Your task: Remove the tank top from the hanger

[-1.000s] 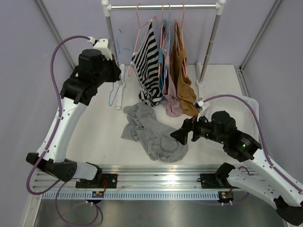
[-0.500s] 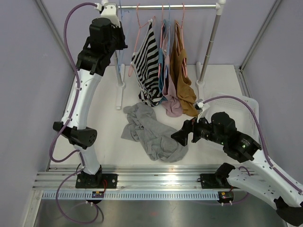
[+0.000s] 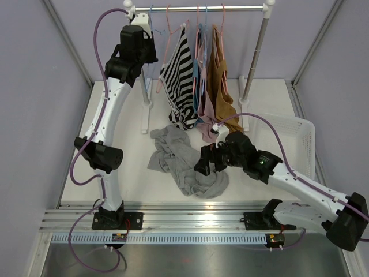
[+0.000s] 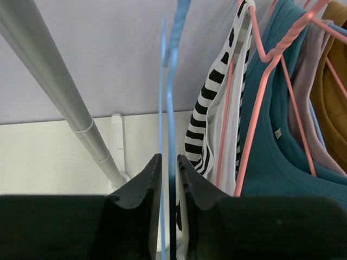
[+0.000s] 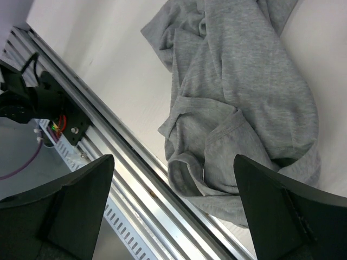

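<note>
The grey tank top [image 3: 184, 158] lies crumpled on the table, off any hanger; the right wrist view shows it [image 5: 244, 97] beside the front rail. A bare blue hanger [image 4: 169, 92] hangs from the rail's left end. My left gripper [image 4: 169, 157] is raised to it [image 3: 145, 23], jaws only slightly parted, the wire running between them with thin gaps on both sides. My right gripper [image 5: 173, 162] hovers wide open over the tank top's near edge [image 3: 206, 164], holding nothing.
The rail [image 3: 202, 8] carries a striped top [image 3: 179, 81], teal and mustard [image 3: 222, 98] tops on pink hangers [image 4: 260, 81], and a pink top on a blue one. The rack's left post [image 4: 59, 76] stands close to my left fingers. A white basket [image 3: 294, 138] sits at the right.
My left arm moved from beside the rack to the rail's left end with the blue hanger, and its jaws have just parted slightly. My right arm moved left over the grey tank top.
</note>
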`<control>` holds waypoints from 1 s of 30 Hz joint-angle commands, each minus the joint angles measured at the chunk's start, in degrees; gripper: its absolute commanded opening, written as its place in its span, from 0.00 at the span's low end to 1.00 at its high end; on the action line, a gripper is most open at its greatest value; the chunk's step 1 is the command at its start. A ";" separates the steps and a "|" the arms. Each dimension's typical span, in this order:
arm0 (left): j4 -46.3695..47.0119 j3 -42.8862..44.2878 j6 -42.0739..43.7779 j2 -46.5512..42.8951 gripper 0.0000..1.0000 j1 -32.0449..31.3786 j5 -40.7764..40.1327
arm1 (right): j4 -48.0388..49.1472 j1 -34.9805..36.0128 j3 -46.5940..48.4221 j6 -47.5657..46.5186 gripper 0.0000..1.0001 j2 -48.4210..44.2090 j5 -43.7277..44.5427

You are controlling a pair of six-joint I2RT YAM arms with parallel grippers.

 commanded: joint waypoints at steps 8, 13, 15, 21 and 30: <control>1.38 -3.31 -0.10 -12.15 0.99 0.35 -0.14 | 5.17 8.38 7.35 -0.99 0.99 21.68 16.33; 4.19 -17.27 -2.47 -25.78 0.99 0.44 -4.36 | 5.70 9.17 10.86 -0.73 0.99 32.51 20.72; 4.37 -24.66 -4.39 -32.96 0.99 0.44 -6.29 | 5.09 9.43 12.09 -0.38 1.00 37.43 24.66; 8.49 -48.35 -9.06 -50.13 0.99 0.53 -7.97 | 2.71 10.23 14.47 -0.02 0.51 45.27 28.65; 5.96 -70.81 -16.54 -71.05 0.99 0.53 -6.12 | -2.37 11.37 14.91 0.24 0.00 29.48 29.51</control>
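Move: The crumpled grey tank top lies on the table with its middle about 6 cm ahead, 7 cm left and 17 cm below the empty right hand. Some 27 cm ahead of that hand and barely left hangs the pink top; the white basket stands 11 cm ahead, 32 cm right, 16 cm below. From the left hand, with the blue hanger at its fingers, the tank top is roughly 28 cm back, 17 cm right and 39 cm lower. The grey tank top is pinched near its middle by the right hand, which sinks some 16 cm while easing forward and left about 5 cm each, rolls roughly 30 degrees so its open fingers point more steeply down, closes them, and starts back up a couple of centimetres. Meanwhile the left hand opens fully, lets go of the blue hanger and draws back about 26 cm and left 10, rising then sinking. ##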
